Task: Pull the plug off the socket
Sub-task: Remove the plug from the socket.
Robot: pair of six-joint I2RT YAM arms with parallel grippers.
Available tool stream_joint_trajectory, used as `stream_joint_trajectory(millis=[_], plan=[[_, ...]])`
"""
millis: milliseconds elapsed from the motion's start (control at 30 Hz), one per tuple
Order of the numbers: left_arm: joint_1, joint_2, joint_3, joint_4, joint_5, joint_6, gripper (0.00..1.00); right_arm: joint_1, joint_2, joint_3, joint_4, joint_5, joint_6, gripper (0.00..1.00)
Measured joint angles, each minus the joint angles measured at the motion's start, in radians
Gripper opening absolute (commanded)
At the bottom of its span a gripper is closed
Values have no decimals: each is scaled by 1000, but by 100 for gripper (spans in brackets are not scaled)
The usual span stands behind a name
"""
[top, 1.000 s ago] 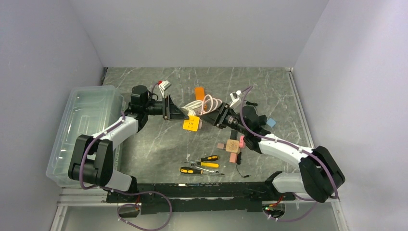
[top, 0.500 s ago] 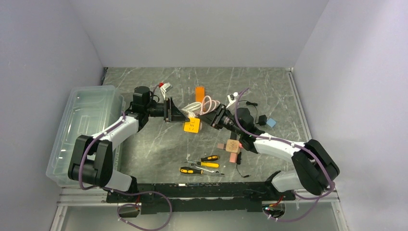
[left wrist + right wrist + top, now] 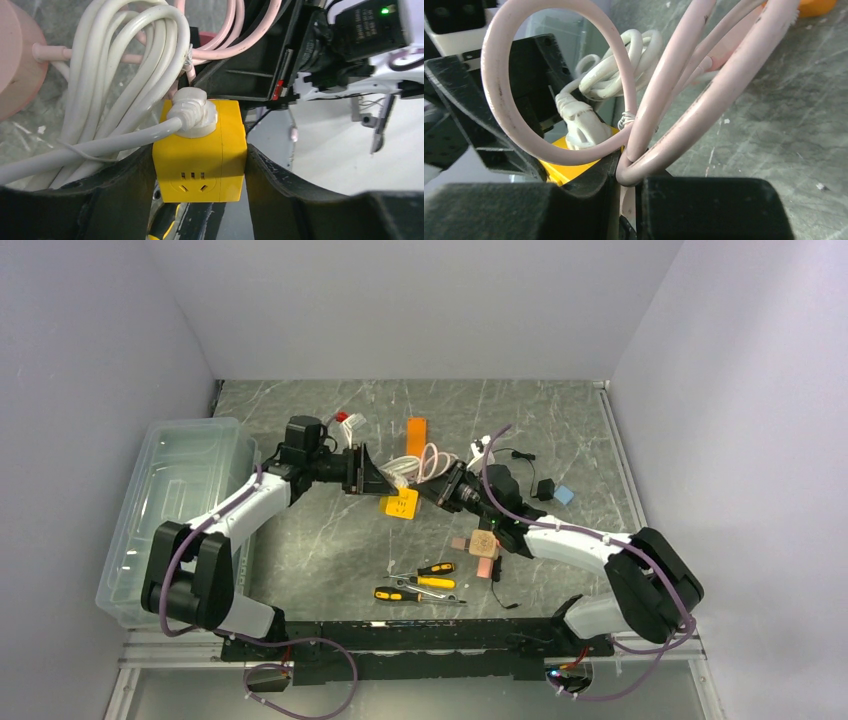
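Observation:
A yellow cube socket [image 3: 200, 160] sits between the fingers of my left gripper [image 3: 200, 175], which is shut on its two sides. A white plug [image 3: 192, 112] is seated in the socket's top face, and its white cable [image 3: 125, 75] coils off to the left. In the top view the socket [image 3: 400, 503] hangs between both arms at mid-table. My right gripper [image 3: 626, 185] is shut on a loop of pink cable [image 3: 684, 135] right beside the socket [image 3: 556, 170]. The white plug [image 3: 581, 125] stands just left of those jaws, outside them.
A clear plastic bin [image 3: 180, 510] lies along the left side. An orange block [image 3: 414, 430], a black adapter [image 3: 543, 488] and a blue cube [image 3: 564, 495] lie behind the arms. Wooden and pink blocks [image 3: 484, 543] and yellow-handled screwdrivers [image 3: 420, 582] lie nearer the bases.
My right gripper has moved down a little beside the socket and closed on the pink cable. My left gripper has moved down a little, still holding the socket.

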Motion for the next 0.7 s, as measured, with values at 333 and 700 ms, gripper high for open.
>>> stream_joint_trajectory(millis=[333,700], plan=[[-53,0,100,-292,-261,201,97,56,-1,48,-253,173,-28,0],[-74,0,113,-343,-331,222,98,168,8,145,-511,454,-58,0]])
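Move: The yellow socket is already in the left fingers, its middle about 2 cm back and 1 cm below that hand, straight in line sideways. From the right hand, which already pinches the pink cable, the socket lies some 4 cm back, 2 cm left and 3 cm below. The coiled pink cable rises about 3 cm ahead, 2 cm right of and 3 cm above the right hand. The white plug sits on the socket's far side, about 2 cm ahead of the left hand and level sideways. Left sinks, opening off the yellow socket; right, gripping the pink cable, sinks about 7 cm, then rises slightly. ##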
